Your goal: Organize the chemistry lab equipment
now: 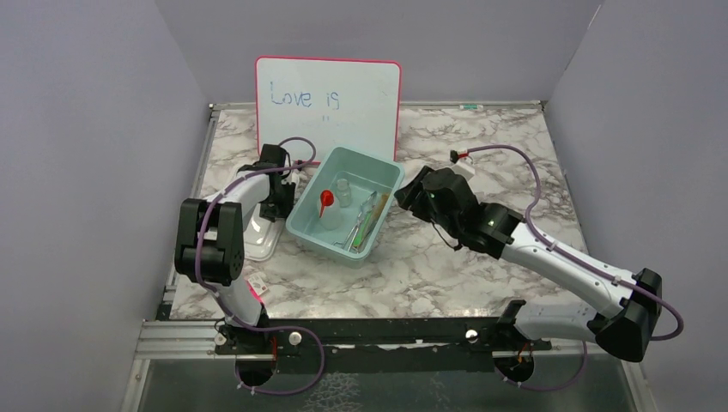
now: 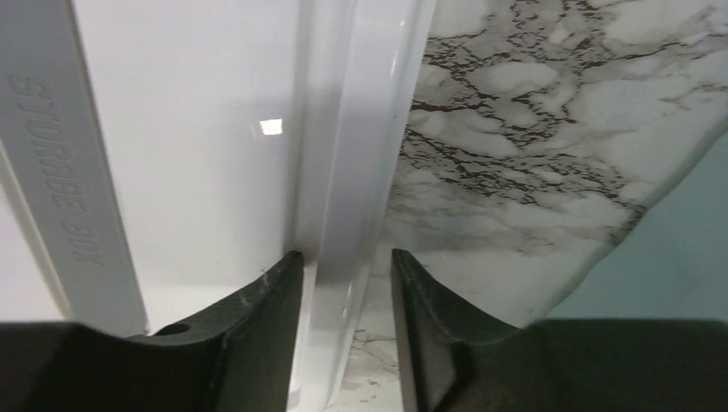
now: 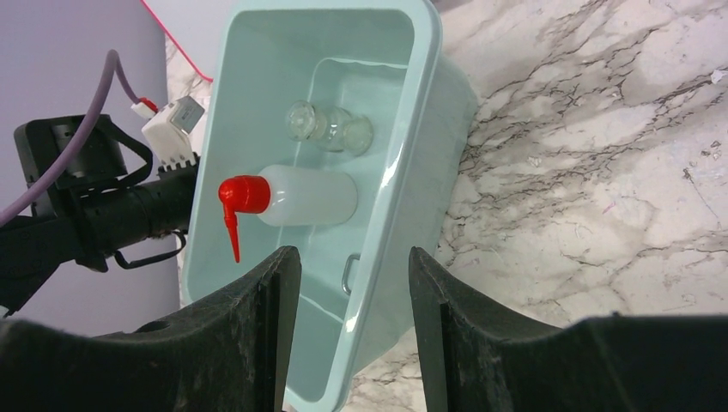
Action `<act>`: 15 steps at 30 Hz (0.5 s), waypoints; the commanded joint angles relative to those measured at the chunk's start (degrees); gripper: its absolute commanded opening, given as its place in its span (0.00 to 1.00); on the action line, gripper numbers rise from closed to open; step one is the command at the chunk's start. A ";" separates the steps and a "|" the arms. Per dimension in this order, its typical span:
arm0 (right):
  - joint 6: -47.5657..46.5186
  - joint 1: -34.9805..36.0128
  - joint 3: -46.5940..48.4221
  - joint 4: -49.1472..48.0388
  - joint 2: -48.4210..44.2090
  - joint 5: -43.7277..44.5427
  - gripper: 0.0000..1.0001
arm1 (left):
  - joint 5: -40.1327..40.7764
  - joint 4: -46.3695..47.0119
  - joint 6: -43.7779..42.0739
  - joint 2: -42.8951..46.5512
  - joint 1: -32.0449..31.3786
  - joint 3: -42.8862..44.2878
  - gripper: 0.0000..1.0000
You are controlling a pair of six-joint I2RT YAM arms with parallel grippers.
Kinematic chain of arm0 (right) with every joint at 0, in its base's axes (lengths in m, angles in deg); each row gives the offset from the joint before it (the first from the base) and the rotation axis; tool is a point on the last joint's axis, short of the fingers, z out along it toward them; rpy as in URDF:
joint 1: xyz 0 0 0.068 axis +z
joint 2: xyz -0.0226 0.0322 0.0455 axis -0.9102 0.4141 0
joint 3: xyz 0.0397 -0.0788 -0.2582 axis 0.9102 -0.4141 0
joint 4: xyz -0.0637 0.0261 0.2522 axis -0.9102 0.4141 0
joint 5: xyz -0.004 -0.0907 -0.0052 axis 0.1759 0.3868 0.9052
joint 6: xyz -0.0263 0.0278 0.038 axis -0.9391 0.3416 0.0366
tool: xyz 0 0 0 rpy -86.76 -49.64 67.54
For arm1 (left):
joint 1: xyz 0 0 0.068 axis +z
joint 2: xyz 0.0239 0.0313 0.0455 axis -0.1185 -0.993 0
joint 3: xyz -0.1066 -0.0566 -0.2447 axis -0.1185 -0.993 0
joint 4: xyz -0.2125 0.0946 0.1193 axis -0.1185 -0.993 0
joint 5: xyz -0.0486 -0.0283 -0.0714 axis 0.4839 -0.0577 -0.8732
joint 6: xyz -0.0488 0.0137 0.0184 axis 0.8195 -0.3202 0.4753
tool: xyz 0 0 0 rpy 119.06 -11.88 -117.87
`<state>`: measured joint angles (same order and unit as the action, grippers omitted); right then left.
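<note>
A teal bin [image 1: 386, 176] stands mid-table. Inside lie a white squeeze bottle with a red nozzle [image 3: 305, 196], a small glass flask [image 3: 330, 129], metal tongs [image 1: 354, 232] and a brush [image 1: 372, 216]. My right gripper [image 3: 354, 251] is open; its fingers point towards the bin's right rim [image 3: 421, 129] from above the table. My left gripper [image 2: 343, 257] is open at the bin's left. It straddles the raised rim [image 2: 365, 154] of a white lid [image 2: 197, 154] lying flat on the table, and daylight shows beside the right finger.
A pink-framed whiteboard [image 1: 328, 99] reading "Love is" leans on the back wall behind the bin. A pink marker [image 1: 255, 290] lies by the left arm's base. Grey walls close in the marble table [image 1: 481, 154] on three sides.
</note>
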<state>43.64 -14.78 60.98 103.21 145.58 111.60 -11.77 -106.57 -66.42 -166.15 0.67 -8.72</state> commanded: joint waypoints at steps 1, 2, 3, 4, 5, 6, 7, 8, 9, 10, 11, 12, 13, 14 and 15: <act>0.19 -0.23 -0.45 -0.49 -2.23 2.06 0.54 | 0.90 -1.00 0.48 -3.93 0.18 -0.99 0.38; 0.23 -0.24 -0.50 -0.42 -2.48 2.20 0.54 | 1.36 -1.19 0.47 -4.37 0.16 -0.94 0.32; 0.33 -0.23 -0.56 -0.41 -2.73 2.27 0.55 | 1.84 -1.41 0.49 -4.72 0.20 -0.79 0.25; 0.34 -0.23 -0.63 -0.47 -3.01 2.35 0.55 | 2.04 -1.61 0.42 -4.86 0.19 -0.62 0.20; 0.34 -0.27 -0.66 -0.46 -3.19 2.29 0.54 | 1.97 -1.68 0.36 -4.69 0.15 -0.49 0.14; 0.34 -0.23 -0.74 -0.49 -3.42 2.29 0.54 | 1.72 -1.80 0.27 -4.28 0.09 -0.27 0.09; 0.34 -0.23 -0.75 -0.43 -3.55 2.32 0.54 | 1.51 -1.75 0.17 -3.65 0.15 -0.14 0.05; 0.41 -0.24 -0.80 -0.41 -3.70 2.35 0.55 | 1.44 -1.69 0.03 -2.86 0.10 0.16 0.00; 0.55 -0.24 -0.80 -0.45 -3.74 2.35 0.55 | 1.64 -1.67 -0.14 -1.82 0.11 0.38 0.00; 0.60 -0.25 -0.83 -0.41 -3.83 2.32 0.55 | 1.89 -1.61 -0.32 -0.75 0.14 0.50 0.00; 0.61 -0.29 -0.81 -0.49 -3.88 2.36 0.54 | 2.32 -1.27 -0.45 0.56 0.15 0.31 0.00; 0.54 -0.26 -0.72 -0.49 -3.88 2.36 0.55 | 2.64 -1.02 -0.60 1.90 0.08 0.13 0.00; 0.48 -0.30 -0.59 -0.49 -3.92 2.23 0.54 | 2.71 -0.64 -0.76 3.16 0.13 -0.04 0.00; 0.37 -0.31 -0.47 -0.45 -3.80 2.20 0.54 | 2.70 -0.28 -1.02 4.33 0.11 -0.10 0.00; 0.30 -0.25 -0.34 -0.34 -3.71 2.12 0.54 | 2.70 -0.19 -1.31 5.44 0.13 0.01 0.00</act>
<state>43.68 -14.78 60.89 103.19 142.60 112.09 -10.39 -107.75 -67.01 -165.86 0.45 -7.98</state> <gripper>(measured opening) 0.542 0.205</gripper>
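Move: The lid's right rim lies between the left fingertips, barely 1 cm below the hand point and level with it both ways. The lid's grey strip is about 7 cm left and 3 cm ahead. The green box stands some 16 cm right and 1 cm ahead, its red-capped bottle about 12 cm right and straight across. From the right hand, that rim lies roughly 29 cm left, 3 cm ahead and 21 cm below. Hold the left gripper where it is, pointing steeply down astride the lid's right rim, and close the half-open fingers until both pads pinch it. Keep that pinch, easing upward by no more than about 0.5 cm. Meanwhile raise the empty right hand roughly 1.5 cm above the box's right side, its fingers staying part open. ##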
